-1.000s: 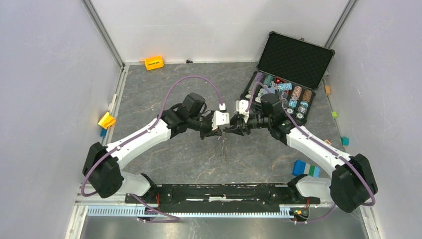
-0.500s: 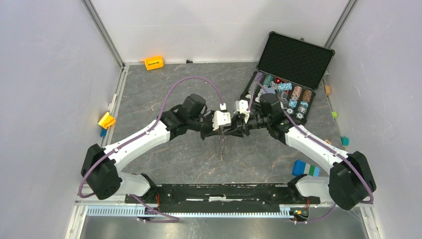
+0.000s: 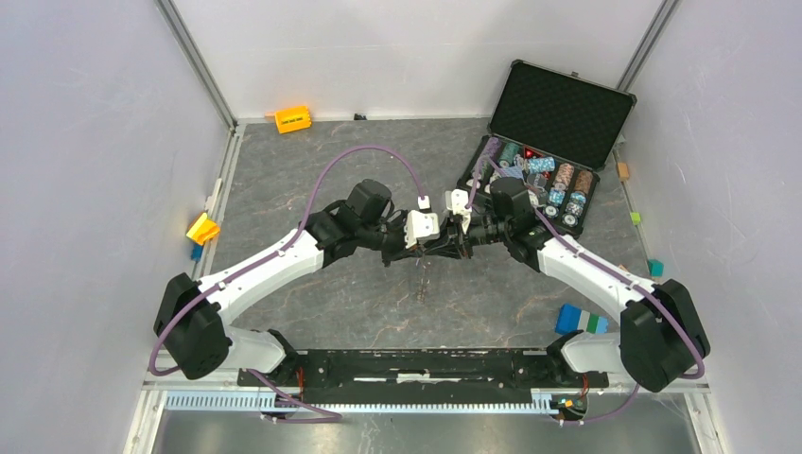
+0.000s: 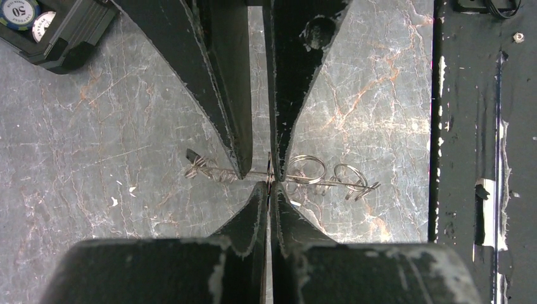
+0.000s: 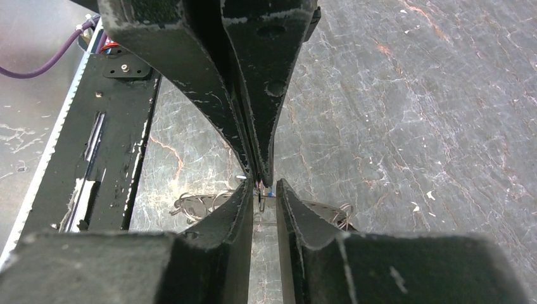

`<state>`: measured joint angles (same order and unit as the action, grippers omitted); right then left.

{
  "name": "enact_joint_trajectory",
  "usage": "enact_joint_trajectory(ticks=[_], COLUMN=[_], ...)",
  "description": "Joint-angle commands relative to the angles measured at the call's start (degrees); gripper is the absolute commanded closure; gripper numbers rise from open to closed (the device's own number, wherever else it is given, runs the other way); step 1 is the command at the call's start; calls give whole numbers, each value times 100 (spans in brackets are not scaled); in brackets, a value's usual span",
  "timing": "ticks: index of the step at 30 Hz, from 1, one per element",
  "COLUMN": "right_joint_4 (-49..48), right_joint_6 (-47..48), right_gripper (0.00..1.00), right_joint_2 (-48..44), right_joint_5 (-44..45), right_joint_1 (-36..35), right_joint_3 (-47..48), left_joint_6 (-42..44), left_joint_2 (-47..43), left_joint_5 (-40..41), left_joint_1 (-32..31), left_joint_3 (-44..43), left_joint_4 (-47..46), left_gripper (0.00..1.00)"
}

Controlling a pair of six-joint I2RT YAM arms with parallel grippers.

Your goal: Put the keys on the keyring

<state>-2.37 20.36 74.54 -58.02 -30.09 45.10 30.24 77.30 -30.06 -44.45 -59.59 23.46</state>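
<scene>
My left gripper (image 4: 269, 185) is shut, with a tiny silvery key (image 5: 260, 195) with a blue head pinched edge-on at its tips. The keyring (image 4: 316, 180), a thin wire hoop strung with small split rings, runs level right behind those tips. In the right wrist view the keyring (image 5: 196, 204) shows as a flat grey band. My right gripper (image 5: 262, 189) faces the left one tip to tip. Its jaws stand slightly apart on either side of the hanging key. In the top view the left gripper (image 3: 433, 250) and the right gripper (image 3: 448, 244) meet above mid-table.
An open black case (image 3: 558, 113) with rows of poker chips (image 3: 558, 184) sits at the back right. An orange block (image 3: 292, 119), a yellow block (image 3: 202, 228) and a blue-green block (image 3: 581, 320) lie near the edges. The black base rail (image 3: 426, 364) spans the near edge.
The right gripper's jaws have narrowed around the key. The right arm has edged a little toward the left gripper. The left gripper has stayed shut and in place.
</scene>
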Motion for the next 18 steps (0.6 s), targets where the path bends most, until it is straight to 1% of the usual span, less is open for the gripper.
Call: enact_joint_trajectory(ticks=[1,7,10,13,16,18], right_joint_4=[-150,-132,-132,-148,-199,-266], right_joint_6=[-50,-49,-56,-75,-126,-172], right_gripper=[76,76,79,86,99,100], right_joint_2=[60,106,118,115,100,70], right_joint_5=[-111,-112,-114,-113,-90,-41], right_joint_1=[11,16,15,12,11,14], right_joint_3=[78,78,87,87,71,39], left_joint_6=[-185,-219,-224,-220,-263,-274], left_joint_2=[-196,-197,-189,-188,-188,-184], left_joint_5=[-88,-105,-114,-114,-115,-114], left_joint_1=[-29,-29,-29,-29,-29,-29], left_joint_3=[-9,-17,-1,0,35,52], left_joint_4=[-382,-378,-380,-385,-462,-491], left_gripper=[98,98,98,98,98,98])
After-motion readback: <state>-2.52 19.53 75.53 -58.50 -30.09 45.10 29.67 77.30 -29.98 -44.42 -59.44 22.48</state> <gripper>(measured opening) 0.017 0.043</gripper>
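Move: The left gripper, already shut, holds a small split ring at its tips. The ring's middle is about 1 cm to its right at the same height, and 1 cm to the right gripper's left, between that gripper's parted tips. From the left hand, the flat metal keyring plate hangs on edge some 7 cm below and 1 cm back. Two larger split rings sit on its near side, about 4 cm back and 6 cm down. Shut the right gripper from about a quarter open to nearly closed, pinching the small split ring right beside the left fingertips. Let the right hand settle only about half a centimetre downward as its fingers close, mostly late in the move. Keep the left gripper shut and still on the ring throughout. ##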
